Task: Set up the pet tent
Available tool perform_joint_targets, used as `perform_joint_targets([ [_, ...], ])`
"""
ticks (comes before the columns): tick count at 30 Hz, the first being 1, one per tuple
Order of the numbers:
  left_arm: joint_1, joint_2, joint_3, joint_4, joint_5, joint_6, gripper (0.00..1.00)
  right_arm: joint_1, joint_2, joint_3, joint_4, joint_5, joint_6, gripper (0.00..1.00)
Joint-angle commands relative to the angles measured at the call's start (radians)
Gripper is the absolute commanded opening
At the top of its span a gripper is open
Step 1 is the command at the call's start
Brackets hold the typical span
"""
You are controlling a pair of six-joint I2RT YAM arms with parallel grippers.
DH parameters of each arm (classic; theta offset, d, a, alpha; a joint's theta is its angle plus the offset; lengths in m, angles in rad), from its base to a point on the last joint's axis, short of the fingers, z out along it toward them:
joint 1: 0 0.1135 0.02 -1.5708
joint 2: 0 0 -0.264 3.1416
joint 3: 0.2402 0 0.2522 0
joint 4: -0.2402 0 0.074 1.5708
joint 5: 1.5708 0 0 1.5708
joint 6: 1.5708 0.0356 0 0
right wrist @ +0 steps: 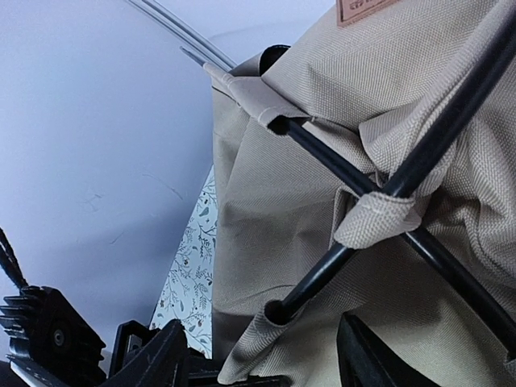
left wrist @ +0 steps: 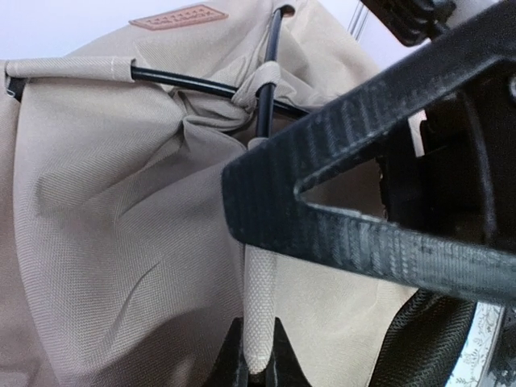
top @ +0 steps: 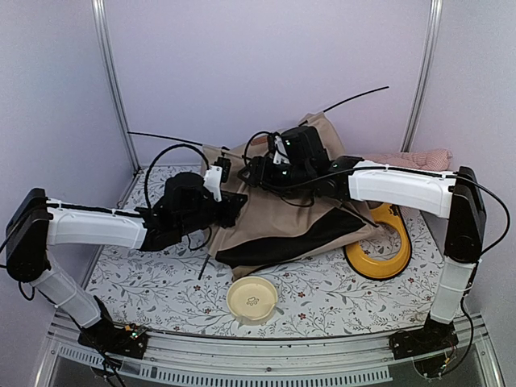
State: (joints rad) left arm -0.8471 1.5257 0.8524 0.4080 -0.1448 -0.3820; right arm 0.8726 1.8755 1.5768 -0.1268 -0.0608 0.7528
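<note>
The pet tent (top: 278,222) lies collapsed in the middle of the table, tan fabric with a dark doorway panel. Two thin black poles (top: 355,98) stick out of it at the back. My left gripper (left wrist: 256,364) is shut on a beige webbing sleeve (left wrist: 260,298) of the tent, at its left side (top: 235,203). My right gripper (right wrist: 266,367) is open, its fingers (right wrist: 165,355) standing either side of a sleeve mouth (right wrist: 278,313) where a black pole (right wrist: 379,205) enters. The poles cross under a fabric loop (right wrist: 377,218). A brown label (left wrist: 179,16) shows above.
A yellow feeder tray (top: 389,256) lies right of the tent, partly under it. A cream bowl (top: 252,299) sits near the front edge. A pink checked cushion (top: 421,158) lies at the back right. Metal frame posts (top: 113,81) stand at both back corners.
</note>
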Motion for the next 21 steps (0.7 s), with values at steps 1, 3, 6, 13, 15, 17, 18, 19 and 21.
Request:
perform_joint_targets([
  [1,-0.024,-0.043,-0.006,0.108,-0.002,0.079,0.0,0.0,0.04,0.034,-0.01,-0.001,0.001,0.6],
  [3,-0.032,-0.058,-0.016,0.108,0.01,0.106,0.0,-0.005,0.062,0.059,-0.024,-0.011,-0.006,0.56],
  [6,-0.034,-0.077,-0.026,0.101,0.032,0.115,0.0,-0.005,0.103,0.114,-0.061,-0.025,-0.026,0.47],
  [13,-0.031,-0.125,-0.009,0.021,0.048,0.111,0.26,0.011,0.104,0.186,-0.161,0.072,-0.094,0.01],
  [15,-0.02,-0.168,0.003,-0.026,0.061,0.104,0.37,0.015,0.096,0.217,-0.209,0.118,-0.136,0.0],
  [17,-0.004,-0.216,0.027,-0.096,0.086,0.099,0.42,0.019,0.096,0.259,-0.273,0.157,-0.184,0.0],
  [18,0.006,-0.238,0.048,-0.133,0.098,0.099,0.44,0.021,0.096,0.276,-0.297,0.167,-0.2,0.0],
  [19,0.018,-0.26,0.07,-0.175,0.11,0.105,0.45,0.021,0.096,0.294,-0.32,0.174,-0.22,0.0],
  [21,0.036,-0.292,0.125,-0.262,0.12,0.13,0.45,0.021,0.096,0.328,-0.359,0.182,-0.256,0.0],
])
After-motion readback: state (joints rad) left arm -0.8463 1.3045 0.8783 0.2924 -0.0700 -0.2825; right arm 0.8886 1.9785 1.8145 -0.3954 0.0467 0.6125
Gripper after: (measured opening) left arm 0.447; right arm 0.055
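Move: The right hand is open around the tent's sleeved pole, just below where the two poles cross. The spot to pinch is about 1 cm ahead, 2 cm left and 1 cm below; the crossing is roughly 4 cm ahead, 1 cm right and 4 cm higher. The left hand holds the same sleeve lower down, with that spot some 4 cm ahead and 4 cm above, straight in line. The cream bowl lies about 21 cm back and 5 cm right of the left hand, 20 cm lower. Right fingers close around the pole by the sleeve's mouth, just under the crossing, after reaching about 2 cm left and slightly forward and down; they then keep hold, drawing back right and rolling some 10 degrees, left side down. Only once they are shut does the left hand, after easing back a little, open and let go of the sleeve, rising about 8 cm and drawing back 3 cm. ##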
